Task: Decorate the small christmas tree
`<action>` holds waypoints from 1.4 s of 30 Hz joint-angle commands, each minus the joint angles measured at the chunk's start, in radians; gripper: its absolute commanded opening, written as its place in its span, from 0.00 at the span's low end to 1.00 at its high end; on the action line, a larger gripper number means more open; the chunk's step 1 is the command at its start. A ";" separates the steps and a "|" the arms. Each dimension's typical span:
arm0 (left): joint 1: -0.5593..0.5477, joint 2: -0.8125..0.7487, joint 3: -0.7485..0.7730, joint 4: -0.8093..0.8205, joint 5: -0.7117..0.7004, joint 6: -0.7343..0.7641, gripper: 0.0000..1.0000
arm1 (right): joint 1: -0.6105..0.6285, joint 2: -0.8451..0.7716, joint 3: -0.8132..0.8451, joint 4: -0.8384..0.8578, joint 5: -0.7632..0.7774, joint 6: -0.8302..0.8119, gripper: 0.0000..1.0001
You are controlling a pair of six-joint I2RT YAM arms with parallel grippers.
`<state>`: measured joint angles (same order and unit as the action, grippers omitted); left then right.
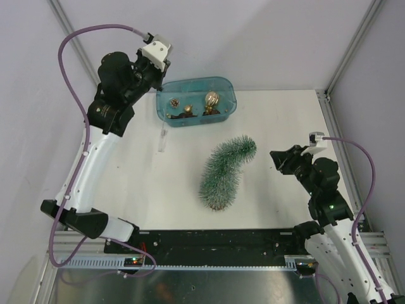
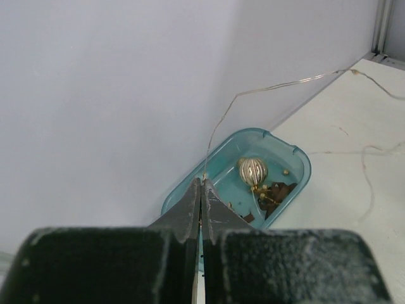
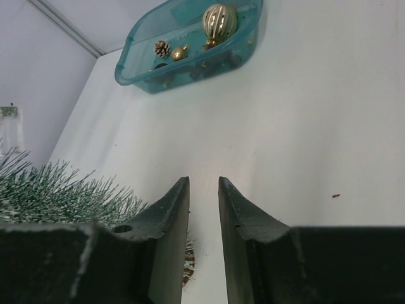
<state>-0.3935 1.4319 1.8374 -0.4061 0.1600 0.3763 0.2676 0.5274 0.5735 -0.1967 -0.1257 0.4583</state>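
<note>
The small christmas tree [image 1: 224, 171] stands upright in the middle of the white table, its frosted green body bent. My left gripper [image 1: 162, 83] hangs over the left end of the teal tub [image 1: 231, 95]. In the left wrist view this gripper [image 2: 201, 183] is shut on a thin wire [image 2: 253, 92], which loops up and away across the table. My right gripper [image 1: 276, 159] is to the right of the tree. It [image 3: 202, 183] stands open with nothing between its fingers, and the tree's bristles [image 3: 63, 190] are just to its left.
The teal tub [image 3: 190, 66] holds a gold ribbed ball [image 3: 219, 20], a small pine cone [image 3: 162, 48] and brown and gold bits [image 2: 275, 193]. Grey walls close the table at the back and both sides. A black rail [image 1: 209, 244] runs along the near edge.
</note>
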 commanded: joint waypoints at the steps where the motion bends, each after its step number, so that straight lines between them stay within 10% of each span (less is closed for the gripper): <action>1: -0.005 -0.079 -0.020 -0.045 -0.035 0.014 0.00 | -0.005 0.001 0.084 0.033 -0.022 -0.029 0.30; 21: -0.018 -0.228 -0.121 -0.103 0.041 0.007 0.00 | -0.084 0.444 0.400 0.263 -0.301 -0.204 0.81; 42: -0.043 -0.130 -0.037 -0.104 0.041 0.041 0.00 | 0.101 0.775 0.581 0.418 -0.486 -0.591 0.91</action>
<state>-0.4194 1.2854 1.7435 -0.5282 0.1905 0.4015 0.3702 1.2678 1.0935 0.1925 -0.5735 -0.0700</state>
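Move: The right hand is empty and goes for the light string. The string's middle hangs roughly 30 cm to its left, 13 cm ahead and a little above its height; the string's battery pack is some 37 cm left, 14 cm ahead and 14 cm lower. The tree stands about 20 cm left and 12 cm back, the teal bin 32 cm left and 30 cm ahead. The left hand already pinches the string high up, its middle some 20 cm below and 5 cm right. The right hand rises about 9 cm from beside the tree while its fingers spread from part-open to nearly full, then reaches forward and swings left towards the hanging light string, ending some 10 cm farther out and 12 cm farther left, with the fingertips tipped up and turned about 30 degrees counter-clockwise. Up high, the left hand keeps its shut grip on the string, drawing back about 7 cm and then easing some 2 cm forward again, nearly level throughout. ##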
